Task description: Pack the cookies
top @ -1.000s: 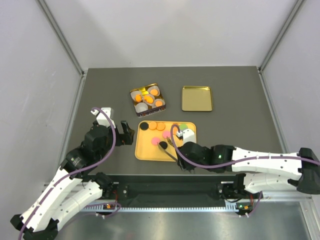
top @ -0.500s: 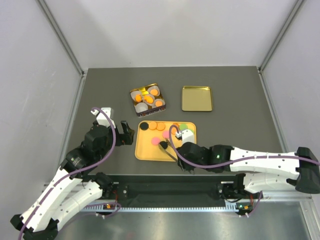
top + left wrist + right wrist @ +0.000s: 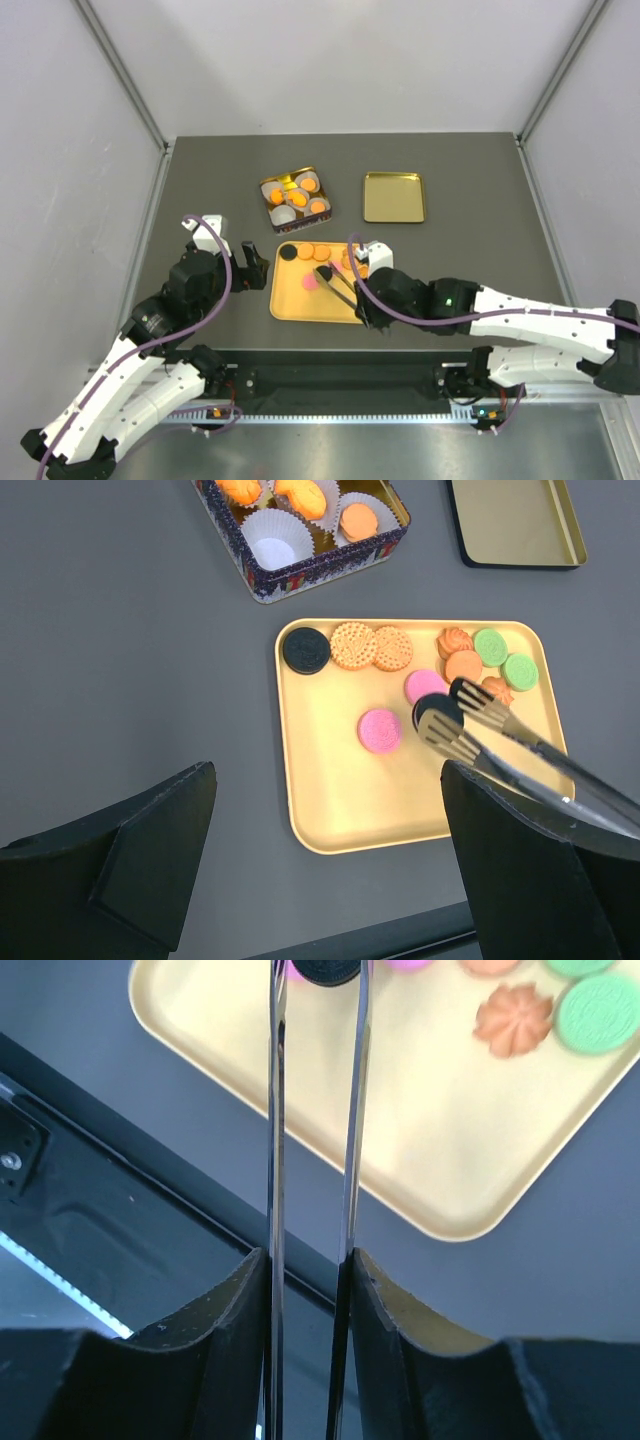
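The cookies lie on a yellow tray [image 3: 340, 790]: a black one [image 3: 305, 649], two orange ones [image 3: 352, 645], two pink ones [image 3: 379, 730] and green ones [image 3: 490, 646]. My right gripper [image 3: 308, 1260] is shut on metal tongs [image 3: 275, 1110]. The tong tips pinch another black cookie [image 3: 432, 708] beside a pink cookie [image 3: 424, 683], near the tray's middle [image 3: 323, 272]. My left gripper [image 3: 250, 266] hangs open and empty just left of the tray. More orange cookies sit in white paper cups inside the tin [image 3: 295, 197].
The tin's patterned rim [image 3: 300, 575] is behind the tray, with one paper cup [image 3: 275, 548] holding nothing. A gold lid [image 3: 393, 197] lies at the back right. The table's near edge and a black rail [image 3: 120, 1220] run just below the tray.
The right arm has pushed the tongs farther over the tray, and the tong arms have come together on the black cookie. The left arm has not moved.
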Controlling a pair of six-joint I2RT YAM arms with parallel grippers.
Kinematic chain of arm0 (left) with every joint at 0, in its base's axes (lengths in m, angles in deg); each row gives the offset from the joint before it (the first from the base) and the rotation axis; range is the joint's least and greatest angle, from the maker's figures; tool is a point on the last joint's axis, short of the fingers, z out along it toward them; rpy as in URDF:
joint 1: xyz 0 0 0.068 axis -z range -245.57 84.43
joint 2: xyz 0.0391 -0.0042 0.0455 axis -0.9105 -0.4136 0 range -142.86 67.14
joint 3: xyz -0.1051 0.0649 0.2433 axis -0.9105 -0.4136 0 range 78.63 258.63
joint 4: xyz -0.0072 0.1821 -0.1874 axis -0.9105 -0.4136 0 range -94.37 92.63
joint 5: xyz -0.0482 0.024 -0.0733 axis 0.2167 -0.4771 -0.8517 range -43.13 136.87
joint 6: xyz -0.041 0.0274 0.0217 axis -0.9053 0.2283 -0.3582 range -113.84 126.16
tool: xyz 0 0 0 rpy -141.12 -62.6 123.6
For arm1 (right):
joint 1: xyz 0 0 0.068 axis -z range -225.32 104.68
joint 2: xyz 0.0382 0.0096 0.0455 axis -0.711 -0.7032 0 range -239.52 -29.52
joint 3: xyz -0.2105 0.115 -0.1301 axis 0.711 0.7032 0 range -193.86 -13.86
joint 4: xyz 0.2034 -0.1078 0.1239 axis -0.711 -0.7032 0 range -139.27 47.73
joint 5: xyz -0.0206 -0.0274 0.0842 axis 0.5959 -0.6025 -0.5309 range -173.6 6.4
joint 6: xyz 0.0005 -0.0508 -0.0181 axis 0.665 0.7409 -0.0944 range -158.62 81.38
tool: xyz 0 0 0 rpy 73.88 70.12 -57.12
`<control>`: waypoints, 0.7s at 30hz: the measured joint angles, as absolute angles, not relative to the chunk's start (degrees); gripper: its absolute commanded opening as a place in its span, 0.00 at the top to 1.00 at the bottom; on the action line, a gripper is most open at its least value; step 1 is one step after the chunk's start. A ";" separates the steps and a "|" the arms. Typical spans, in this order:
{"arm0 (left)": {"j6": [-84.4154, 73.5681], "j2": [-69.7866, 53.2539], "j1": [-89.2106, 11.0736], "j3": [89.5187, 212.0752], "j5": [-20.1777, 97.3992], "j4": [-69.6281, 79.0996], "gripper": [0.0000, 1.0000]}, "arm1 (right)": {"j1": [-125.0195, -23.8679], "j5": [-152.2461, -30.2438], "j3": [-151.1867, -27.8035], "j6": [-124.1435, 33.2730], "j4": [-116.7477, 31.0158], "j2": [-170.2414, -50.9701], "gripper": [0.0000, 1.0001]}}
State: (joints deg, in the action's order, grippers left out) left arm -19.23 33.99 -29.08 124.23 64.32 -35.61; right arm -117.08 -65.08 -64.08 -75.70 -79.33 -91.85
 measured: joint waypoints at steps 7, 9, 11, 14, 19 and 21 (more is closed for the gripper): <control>-19.23 33.99 -29.08 124.23 64.32 -35.61 0.01 | -111.03 -66.17 -71.03 -71.37 -79.88 -92.18 0.72; -19.23 33.99 -29.08 124.23 64.32 -35.61 0.01 | -108.34 -66.96 -73.83 -69.76 -79.81 -93.49 0.72; -19.23 33.99 -29.08 124.23 64.35 -35.61 0.01 | -106.00 -67.64 -76.75 -68.31 -79.57 -95.37 0.72; -19.23 33.97 -29.08 124.23 64.35 -35.61 0.01 | -103.12 -68.71 -82.00 -66.04 -78.61 -99.83 0.72; -19.23 33.99 -29.08 124.23 64.37 -35.61 0.01 | -100.69 -70.83 -90.28 -63.20 -77.08 -109.44 0.73; -19.23 33.99 -29.08 124.23 64.37 -35.61 0.01 | -100.43 -71.40 -93.37 -62.15 -76.60 -113.71 0.73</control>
State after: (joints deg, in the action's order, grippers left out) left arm -19.23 33.99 -29.08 124.23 64.37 -35.61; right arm -100.43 -71.40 -93.37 -62.15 -76.60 -113.71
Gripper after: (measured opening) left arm 0.991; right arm 0.340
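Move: Some 22 cm ahead of the right hand, 17 cm to its left and 12 cm below lies the empty paper cup in the tin, for the black cookie already held in the tongs. The cup with the round orange cookie is about 8 cm to the right of the empty cup and 1 cm beyond; the fish cookie is 3 cm to its right and 3 cm beyond. The tray's corner black cookie lies 9 cm nearer than the empty cup, 1 cm to its right. From the left hand, the empty cup is about 14 cm ahead, 2 cm right, 20 cm below. Carrying on the lift with its hold on the tongs unchanged, the right hand swings the black cookie up and forward off the tray area towards the tin, some 13 cm forward and 9 cm up, bending left by about 6 cm mostly in the second half as the climb levels off. The tongs' tips tilt up slightly, under 10 degrees. ##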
